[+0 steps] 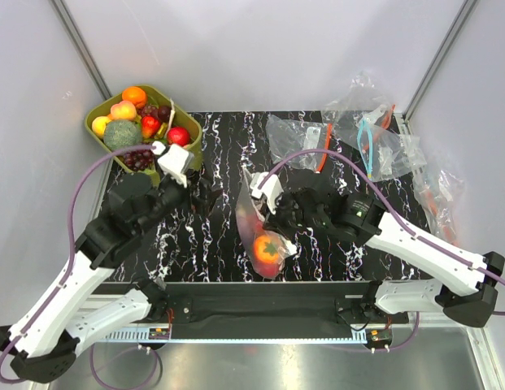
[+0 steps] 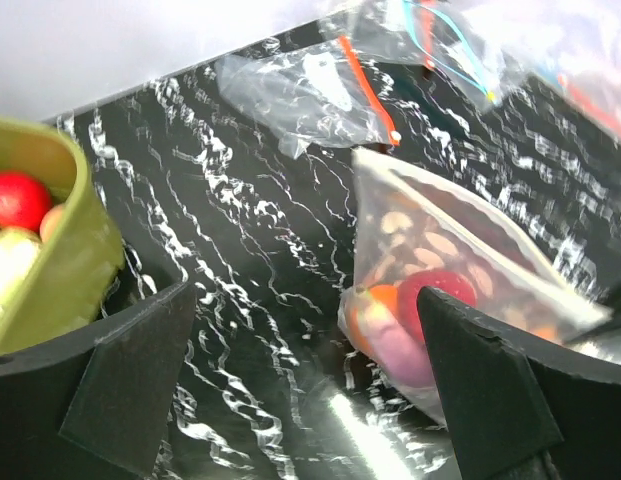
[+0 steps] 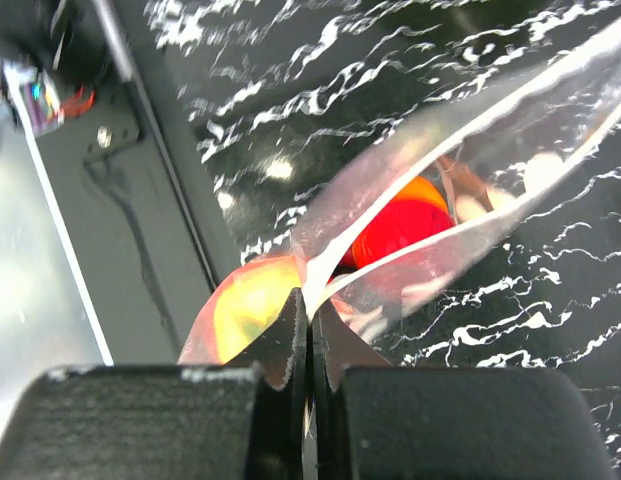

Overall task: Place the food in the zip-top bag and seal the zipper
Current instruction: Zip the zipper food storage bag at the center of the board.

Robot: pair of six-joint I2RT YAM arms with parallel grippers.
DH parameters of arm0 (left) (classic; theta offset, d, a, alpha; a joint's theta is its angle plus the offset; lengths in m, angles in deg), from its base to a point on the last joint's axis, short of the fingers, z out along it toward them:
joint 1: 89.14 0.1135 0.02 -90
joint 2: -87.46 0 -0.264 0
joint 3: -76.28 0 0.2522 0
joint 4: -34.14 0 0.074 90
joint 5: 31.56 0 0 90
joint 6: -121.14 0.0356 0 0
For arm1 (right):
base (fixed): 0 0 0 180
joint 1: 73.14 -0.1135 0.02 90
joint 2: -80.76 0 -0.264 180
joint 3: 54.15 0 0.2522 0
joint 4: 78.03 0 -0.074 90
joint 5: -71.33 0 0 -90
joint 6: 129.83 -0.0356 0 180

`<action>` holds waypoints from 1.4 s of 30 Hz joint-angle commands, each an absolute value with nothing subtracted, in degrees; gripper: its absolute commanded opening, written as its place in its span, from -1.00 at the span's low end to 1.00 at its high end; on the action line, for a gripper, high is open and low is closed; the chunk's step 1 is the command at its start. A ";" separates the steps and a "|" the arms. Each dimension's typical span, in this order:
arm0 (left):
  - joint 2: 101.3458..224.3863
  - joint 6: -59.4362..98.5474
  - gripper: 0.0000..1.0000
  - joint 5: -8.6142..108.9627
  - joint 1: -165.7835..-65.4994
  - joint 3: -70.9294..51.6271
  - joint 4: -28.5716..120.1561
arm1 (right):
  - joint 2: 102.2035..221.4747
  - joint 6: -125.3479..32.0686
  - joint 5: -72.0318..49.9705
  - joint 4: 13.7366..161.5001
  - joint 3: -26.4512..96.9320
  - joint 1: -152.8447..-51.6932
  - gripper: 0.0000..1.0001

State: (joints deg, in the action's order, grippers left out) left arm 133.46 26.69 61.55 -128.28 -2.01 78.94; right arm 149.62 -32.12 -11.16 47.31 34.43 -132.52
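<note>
The dotted zip-top bag (image 1: 254, 218) lies in the middle of the table with food (image 1: 267, 250) inside: orange, red and purple pieces. My right gripper (image 1: 278, 232) is shut on the bag's edge; in the right wrist view its fingers (image 3: 290, 340) pinch the pale edge strip (image 3: 460, 135), with red food (image 3: 400, 235) and a yellow-orange piece (image 3: 245, 310) behind the plastic. My left gripper (image 1: 205, 197) is open and empty, just left of the bag. In the left wrist view (image 2: 310, 390) the bag (image 2: 470, 250) sits by the right finger (image 2: 490, 390).
An olive-green tub (image 1: 100, 130) with more food (image 1: 134, 96) stands at the back left; its wall shows in the left wrist view (image 2: 65, 265). Undotted clear bags with orange (image 1: 301, 140) and blue (image 1: 370, 138) strips lie at the back right. The table's front edge is just below the bag.
</note>
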 commanded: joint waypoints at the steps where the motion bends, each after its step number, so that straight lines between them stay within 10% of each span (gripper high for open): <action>1: 129.57 37.63 0.98 55.19 -128.25 0.82 71.11 | 149.05 -24.81 -5.58 46.65 35.01 -132.91 -1.00; 30: 149.76 64.62 0.96 19.33 -128.25 -10.61 92.63 | 151.34 -5.37 -8.83 48.04 34.58 -132.82 -1.00; 42: 151.97 62.60 -0.63 21.87 -128.25 -7.45 89.03 | 148.70 -7.04 -9.97 54.28 30.45 -132.73 -0.95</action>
State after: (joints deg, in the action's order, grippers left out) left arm 152.17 62.38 22.27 -128.23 -8.13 92.06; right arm 151.37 -6.68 -9.15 48.45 30.89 -132.49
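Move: The zipper stretch beside the right fingers is roughly 11 cm to the left hand's right, 2 cm back and 8 cm below it; the left fingers are open and empty. The right hand already pinches the zipper, and that stretch starts at its fingers, about 4 cm farther out and 2 cm left. The yellow-red tomato in the bag hangs some 8 cm back of the right hand, straight in line sideways and 10 cm lower. From the left hand, the food basket's middle is about 17 cm ahead, 22 cm left and 14 cm down. The left hand sweeps about 8 cm right and nearly as far down, drawing back some 4 cm, while its wrist swings about 50 degrees clockwise so that the open fingers come over the zipper just left of the right fingertips, then close around it almost shut. The right hand keeps its pinch on the zipper, sinking about 3 cm and easing a little back and then forward again while it turns some 25 degrees, mostly counter-clockwise, bringing the bag's free side round towards the left hand. ##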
